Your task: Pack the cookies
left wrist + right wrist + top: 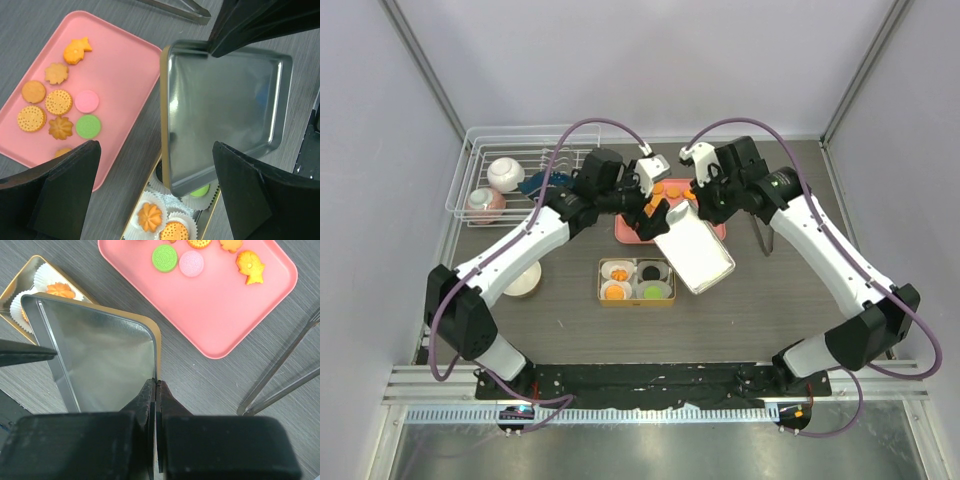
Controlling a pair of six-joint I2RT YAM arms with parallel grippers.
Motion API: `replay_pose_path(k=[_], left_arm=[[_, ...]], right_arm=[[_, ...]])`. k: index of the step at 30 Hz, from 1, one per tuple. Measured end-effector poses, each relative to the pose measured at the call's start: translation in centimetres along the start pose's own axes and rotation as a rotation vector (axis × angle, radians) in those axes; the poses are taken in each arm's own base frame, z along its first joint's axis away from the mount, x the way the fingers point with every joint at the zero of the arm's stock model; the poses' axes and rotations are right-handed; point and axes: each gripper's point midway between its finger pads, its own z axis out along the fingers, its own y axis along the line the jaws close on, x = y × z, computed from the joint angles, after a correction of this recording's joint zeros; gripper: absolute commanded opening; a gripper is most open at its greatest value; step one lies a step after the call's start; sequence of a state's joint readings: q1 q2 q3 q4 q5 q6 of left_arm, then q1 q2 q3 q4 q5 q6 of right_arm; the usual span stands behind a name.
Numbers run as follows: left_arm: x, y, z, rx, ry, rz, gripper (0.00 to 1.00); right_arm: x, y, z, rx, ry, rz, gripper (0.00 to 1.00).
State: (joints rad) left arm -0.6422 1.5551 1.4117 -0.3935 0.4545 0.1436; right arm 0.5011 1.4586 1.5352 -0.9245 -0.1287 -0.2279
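Several cookies (59, 102), mostly orange plus one green (165, 258) and one pale pink (191, 263), lie on a pink tray (125, 65). More cookies (150, 215) sit in white paper cups inside the gold tin (637, 282). My right gripper (156, 382) is shut on the rim of the tin's silver lid (100, 355), holding it tilted over the table to the right of the tin. The lid (225, 100) hides part of the tin. My left gripper (155, 150) hangs open above the tin's edge and the lid's corner, touching nothing.
Metal tongs (280, 375) lie on the table right of the pink tray. A white wire rack (510, 170) with two bowls stands at the back left. A pale cup (523, 280) sits left of the tin.
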Motion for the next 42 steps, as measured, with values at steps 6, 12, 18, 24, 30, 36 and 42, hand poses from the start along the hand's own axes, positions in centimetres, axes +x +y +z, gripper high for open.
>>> replay_pose_path(k=[6, 12, 18, 24, 30, 36, 42], left_arm=[[0.7, 0.0, 0.5, 0.010, 0.019, -0.011, 0.98], [1.1, -0.9, 1.3, 0.084, 0.043, -0.030, 0.88], [0.4, -2.4, 2.5, 0.226, 0.084, -0.071, 0.76], [1.0, -3.7, 2.1, 0.302, 0.113, -0.096, 0.68], [1.4, -4.2, 1.9, 0.322, 0.131, -0.110, 0.57], [1.4, -4.4, 1.8, 0.334, 0.133, -0.117, 0.31], [1.4, -4.4, 1.7, 0.333, 0.133, -0.122, 0.24]], right_arm=[[-1.0, 0.4, -1.3, 0.000, -0.047, -0.007, 0.01], [-1.2, 0.7, -1.9, -0.008, -0.066, -0.012, 0.01], [-1.4, 0.9, -2.4, -0.011, -0.094, -0.016, 0.01], [-1.1, 1.1, -2.3, -0.017, -0.101, -0.019, 0.01], [-0.3, 1.2, -1.8, -0.020, -0.082, -0.017, 0.01], [-0.5, 1.2, -1.9, -0.019, -0.093, -0.019, 0.02], [-0.4, 1.3, -2.0, -0.022, -0.096, -0.025, 0.08]])
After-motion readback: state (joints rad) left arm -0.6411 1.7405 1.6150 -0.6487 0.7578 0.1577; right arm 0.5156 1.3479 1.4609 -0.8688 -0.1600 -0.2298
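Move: The lid hangs slanted from the right hand, its middle about 9 cm back and 4 cm below that hand. From the open left hand it is some 9 cm right, 7 cm back and 4 cm lower. From the left hand the cookie box is roughly 8 cm back, 4 cm left and 20 cm below; the pink tray is about 9 cm ahead, 5 cm right and 21 cm below. Back and to the right, sinking slightly, the left hand travels about 5 cm onto the lid's free short edge. It swings some 20 degrees clockwise until its fingers point straight right and down, closing from wide open to about a quarter to pinch the rim. The right hand keeps its grip on the corner, rising nearly 3 cm, then easing down about 1 cm and drifting slightly back. ##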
